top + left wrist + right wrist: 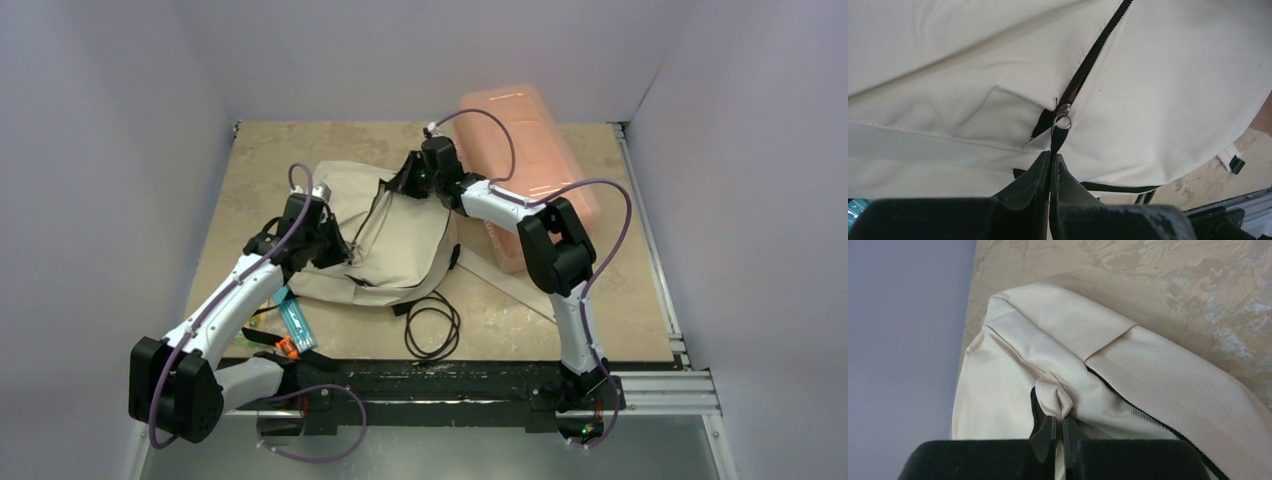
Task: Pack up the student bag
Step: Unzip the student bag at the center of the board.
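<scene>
The student bag [400, 250], cream fabric with black zippers, lies in the middle of the table with its top zipper partly open. My left gripper [335, 250] is at the bag's left side, shut on the black zipper pull [1058, 137] that hangs from a metal ring [1064, 121]. The right gripper [415, 180] is at the bag's far edge, shut on a pinched fold of bag fabric [1053, 397] beside the zipper [1034, 415]. What is inside the bag is hidden.
A translucent pink plastic box [530, 170] lies at the back right, under the right arm. A coiled black cable [432, 325] lies in front of the bag. A teal and orange item [295, 325] sits by the left arm. Grey walls enclose the table.
</scene>
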Tool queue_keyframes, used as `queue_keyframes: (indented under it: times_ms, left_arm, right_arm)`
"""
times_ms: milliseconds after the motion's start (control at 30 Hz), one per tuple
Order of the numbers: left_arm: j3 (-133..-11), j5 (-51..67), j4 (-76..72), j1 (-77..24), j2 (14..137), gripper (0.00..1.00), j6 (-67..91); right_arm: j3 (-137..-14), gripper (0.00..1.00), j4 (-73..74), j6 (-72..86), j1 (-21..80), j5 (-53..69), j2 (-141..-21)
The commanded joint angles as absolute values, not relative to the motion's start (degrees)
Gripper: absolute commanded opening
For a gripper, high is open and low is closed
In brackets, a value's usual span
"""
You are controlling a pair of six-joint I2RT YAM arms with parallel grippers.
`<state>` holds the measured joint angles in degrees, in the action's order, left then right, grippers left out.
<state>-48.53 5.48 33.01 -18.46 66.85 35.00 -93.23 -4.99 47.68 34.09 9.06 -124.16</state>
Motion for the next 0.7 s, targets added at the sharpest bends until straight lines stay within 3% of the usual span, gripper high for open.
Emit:
queue_keyframes:
  times_ms: [0,33,67,133,233,333,467,667]
  left_arm:
    - [-44.62,6.14,43.98,-19.16,63.92,0.0,40.16]
    - [-44.46,6.35,44.14,-19.05,63.87,0.0,40.32]
    - [-45.04,6.86,44.86,-18.81,64.12,0.09,40.27]
    - [-47.06,7.09,46.95,-18.24,64.23,0.42,40.61]
    - [-51.21,5.88,50.33,-17.19,62.39,0.61,40.37]
    - [-55.36,6.43,54.28,-13.58,59.07,0.66,39.39]
    - [-64.3,2.45,61.61,-12.31,52.05,0.68,36.66]
    - [-78.96,-8.31,71.62,-12.3,42.57,0.67,35.08]
  right_arm:
    - [-98.2,0.0,-8.45,40.18,31.65,2.78,-124.49]
    - [-99.11,0.0,-8.05,38.66,31.67,4.51,-124.77]
    - [-100.39,0.08,-6.71,37.09,31.74,6.56,-125.06]
    - [-102.53,0.48,-2.51,34.39,31.81,9.23,-124.34]
    - [-103.03,0.74,2.62,28.25,32.92,8.77,-119.8]
    - [-104.94,0.8,11.9,23.54,34.28,7.79,-115.51]
    - [-93.82,0.88,11.85,23.76,38.51,2.22,-104.14]
    - [-77.47,0.88,4.58,33.8,55.75,-6.19,-89.71]
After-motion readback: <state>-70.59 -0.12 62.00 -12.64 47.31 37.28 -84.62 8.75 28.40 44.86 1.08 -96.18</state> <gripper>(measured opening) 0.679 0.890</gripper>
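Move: Between the left fingers is the zipper pull of the student bag, its slider about 2 cm ahead of them. A second, shorter zip lies roughly 5 cm back and 1 cm right of this hand, and a teal pack about 13 cm back and 13 cm left, some 9 cm lower. The right hand still pinches the bag fabric by the zipper's far end; the slider lies around 17 cm back and 10 cm left of it. Opening wide, both hands let go of the bag. The left releases the pull, draws back about 5 cm with a slight dip, then rises steeply and drifts left, ending some 15 cm higher. The right frees the fabric, edges forward slightly, then lifts and swings back over the bag, about 14 cm up and 12 cm back, fingers tipping up nearly 20 degrees. ##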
